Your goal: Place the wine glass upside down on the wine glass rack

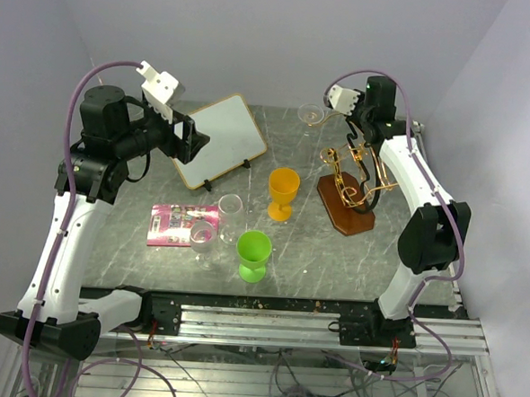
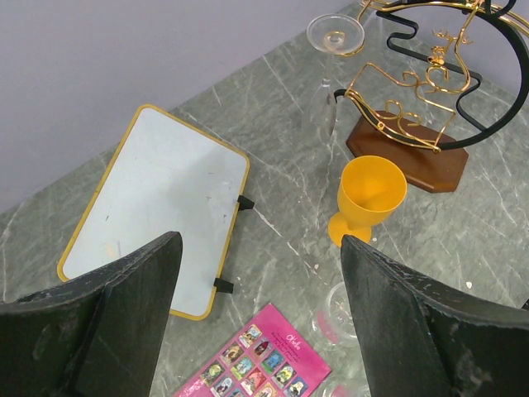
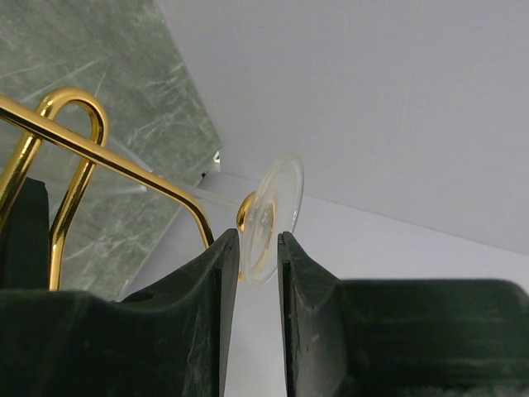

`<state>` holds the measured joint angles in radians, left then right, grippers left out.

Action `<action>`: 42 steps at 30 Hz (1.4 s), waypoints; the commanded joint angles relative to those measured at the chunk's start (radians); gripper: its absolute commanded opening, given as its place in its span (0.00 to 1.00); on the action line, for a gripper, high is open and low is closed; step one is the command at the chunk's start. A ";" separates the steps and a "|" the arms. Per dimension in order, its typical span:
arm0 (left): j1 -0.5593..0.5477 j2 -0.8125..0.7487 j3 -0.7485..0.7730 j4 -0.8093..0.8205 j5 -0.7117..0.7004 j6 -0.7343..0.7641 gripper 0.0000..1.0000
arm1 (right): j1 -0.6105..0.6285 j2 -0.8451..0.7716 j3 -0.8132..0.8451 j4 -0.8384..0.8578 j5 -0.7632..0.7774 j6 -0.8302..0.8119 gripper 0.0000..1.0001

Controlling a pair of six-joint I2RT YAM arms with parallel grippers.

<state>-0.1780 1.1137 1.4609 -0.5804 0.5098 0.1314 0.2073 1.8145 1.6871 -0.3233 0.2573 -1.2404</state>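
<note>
The wine glass rack [image 1: 355, 172] has curled gold wire arms, a black arched centre and a reddish-brown base [image 1: 345, 211]; it stands at the right and also shows in the left wrist view [image 2: 417, 91]. A clear wine glass [image 1: 313, 115] is upside down, foot uppermost, at the tip of a gold arm on the rack's far left side. It also shows in the left wrist view [image 2: 335, 33]. My right gripper [image 1: 331, 111] is opening at the rim of its foot [image 3: 273, 211], next to the gold wire [image 3: 124, 161]. My left gripper [image 1: 193, 140] is open and empty, raised over the table's left side [image 2: 260, 314].
An orange goblet [image 1: 283, 192] and a green goblet [image 1: 253, 252] stand mid-table. Two more clear glasses [image 1: 231, 206] [image 1: 201, 237] stand beside a pink card [image 1: 178, 224]. A yellow-framed whiteboard [image 1: 221, 139] lies at the back left. Walls close in on three sides.
</note>
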 commanded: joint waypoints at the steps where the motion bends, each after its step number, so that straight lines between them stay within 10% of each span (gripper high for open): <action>1: 0.011 -0.015 -0.004 0.033 0.027 0.014 0.88 | 0.004 -0.024 0.037 -0.025 -0.033 0.042 0.27; 31: 0.008 -0.014 -0.115 -0.015 -0.023 0.162 0.87 | 0.031 -0.074 0.143 -0.064 -0.251 0.291 0.33; 42: -0.147 0.065 -0.150 -0.172 -0.056 0.303 0.86 | 0.040 -0.237 0.116 -0.076 -0.279 0.603 0.65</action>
<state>-0.2550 1.1461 1.3178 -0.7048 0.4896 0.3618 0.2459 1.6485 1.7981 -0.3847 -0.0196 -0.8032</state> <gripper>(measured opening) 0.863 0.609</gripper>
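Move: The wine glass just hung on the rack has its foot right at the right hand's fingertips, its middle about 2 cm ahead, 1 cm left and 8 cm below; the other hung glass is roughly 16 cm left and 4 cm back, also 8 cm lower. From the left hand, the nearer standing glass lies about 2 cm ahead, 6 cm right and 29 cm down; the orange goblet stands some 6 cm ahead and 19 cm right. Rising about 9 cm and going left, the opening right hand leaves the hung glass; the left sinks 9 cm. ##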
